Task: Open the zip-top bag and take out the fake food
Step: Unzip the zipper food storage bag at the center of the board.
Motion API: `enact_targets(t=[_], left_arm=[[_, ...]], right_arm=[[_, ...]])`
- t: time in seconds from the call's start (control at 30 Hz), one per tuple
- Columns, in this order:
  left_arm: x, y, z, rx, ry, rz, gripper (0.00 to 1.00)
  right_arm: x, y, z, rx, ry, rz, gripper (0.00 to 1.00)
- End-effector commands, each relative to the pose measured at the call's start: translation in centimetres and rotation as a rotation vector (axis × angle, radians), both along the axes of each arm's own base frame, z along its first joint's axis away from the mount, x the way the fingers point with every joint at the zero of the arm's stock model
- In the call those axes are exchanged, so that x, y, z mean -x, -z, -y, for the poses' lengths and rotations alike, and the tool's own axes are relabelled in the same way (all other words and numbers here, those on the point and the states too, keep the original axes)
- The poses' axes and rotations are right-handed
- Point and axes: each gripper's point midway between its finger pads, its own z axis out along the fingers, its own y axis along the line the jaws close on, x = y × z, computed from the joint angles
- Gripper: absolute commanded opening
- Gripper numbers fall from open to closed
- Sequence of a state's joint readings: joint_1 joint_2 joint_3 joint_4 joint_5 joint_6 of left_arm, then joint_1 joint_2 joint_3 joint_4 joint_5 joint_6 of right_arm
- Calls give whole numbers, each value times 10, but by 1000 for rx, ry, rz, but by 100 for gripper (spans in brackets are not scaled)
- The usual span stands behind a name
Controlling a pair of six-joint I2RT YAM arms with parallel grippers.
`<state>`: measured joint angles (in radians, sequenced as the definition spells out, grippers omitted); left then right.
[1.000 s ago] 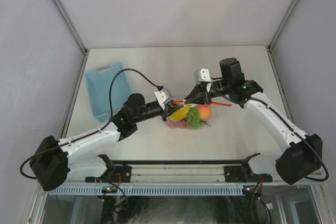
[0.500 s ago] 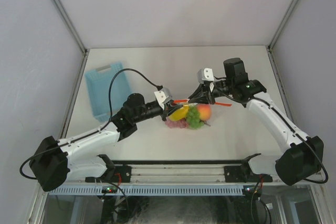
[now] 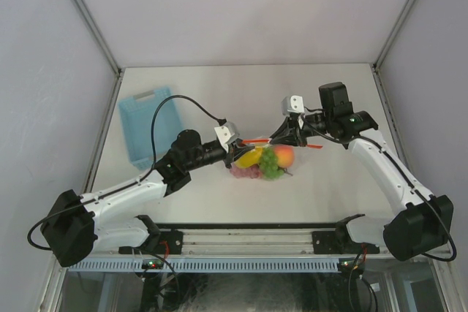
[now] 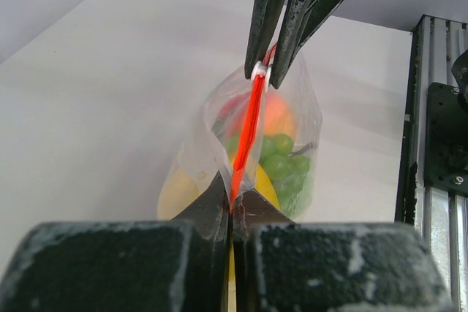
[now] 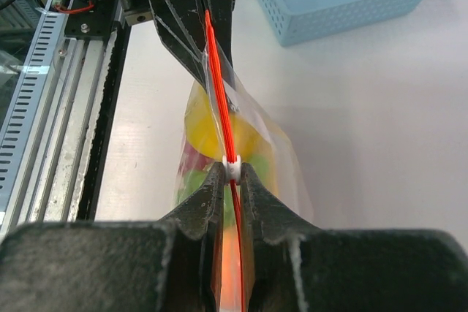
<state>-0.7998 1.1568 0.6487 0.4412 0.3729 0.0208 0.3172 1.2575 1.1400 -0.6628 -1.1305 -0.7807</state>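
The zip-top bag point(image 3: 281, 169) rests on the table between both grippers, with its red-orange zip strip point(image 4: 248, 129) stretched taut along the top. Inside is the fake food point(image 3: 269, 160): green grapes point(image 4: 281, 166), a yellow piece point(image 5: 208, 126), an orange one and a dark red one. My left gripper point(image 4: 232, 206) is shut on the near end of the zip strip at the bag's corner. My right gripper point(image 5: 232, 173) is shut on the small white zip slider point(image 5: 232, 164), partway along the strip. Behind the slider, the strip runs on between the right fingers.
A light-blue slotted basket point(image 3: 146, 126) lies at the table's left side, well away from the bag. The metal rail point(image 4: 439, 144) of the arm bases runs along the near edge. Grey walls enclose the table on three sides.
My right gripper has slid to the right along the zip strip, taking the white slider with it. The left gripper and the bag's corner have stayed put.
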Motion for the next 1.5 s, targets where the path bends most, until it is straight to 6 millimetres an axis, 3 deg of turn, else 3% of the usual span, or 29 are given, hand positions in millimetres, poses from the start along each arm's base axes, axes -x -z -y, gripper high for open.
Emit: enact_targets(t=[0.0,1.47], left_arm=[[-1,-31,-6,80,-8,93,0],[-3,-32,-8,88,-8,86,0]], right_arm=[[-3,-14,11,12,29,68,0],[-8,11,78,142,197,34,0]])
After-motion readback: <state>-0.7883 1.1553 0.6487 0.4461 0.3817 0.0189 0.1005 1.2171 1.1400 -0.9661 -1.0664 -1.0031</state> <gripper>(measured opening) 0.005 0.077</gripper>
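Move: The right gripper already pinches the white slider; the red zipper's far end lies about 14 cm to its right, 1 cm back and some 4 cm lower. From the right gripper, the peach is roughly 5 cm right and 4 cm back, the green grapes 2 cm right and 7 cm back, both about 7 cm below. From the left gripper, shut on the bag's left corner, that far end is some 20 cm right, level fore and aft, and about 4 cm lower. Draw the right gripper steadily about 7 cm to the right along the red zipper, away from the left gripper and towards the zipper's far end, sinking some 2 cm as it goes. Keep the white slider pinched and let the wrist turn about 10 degrees clockwise while the fingertips tip slightly down. Hold the left gripper still and shut on the bag's left corner, anchoring it against the pull. ##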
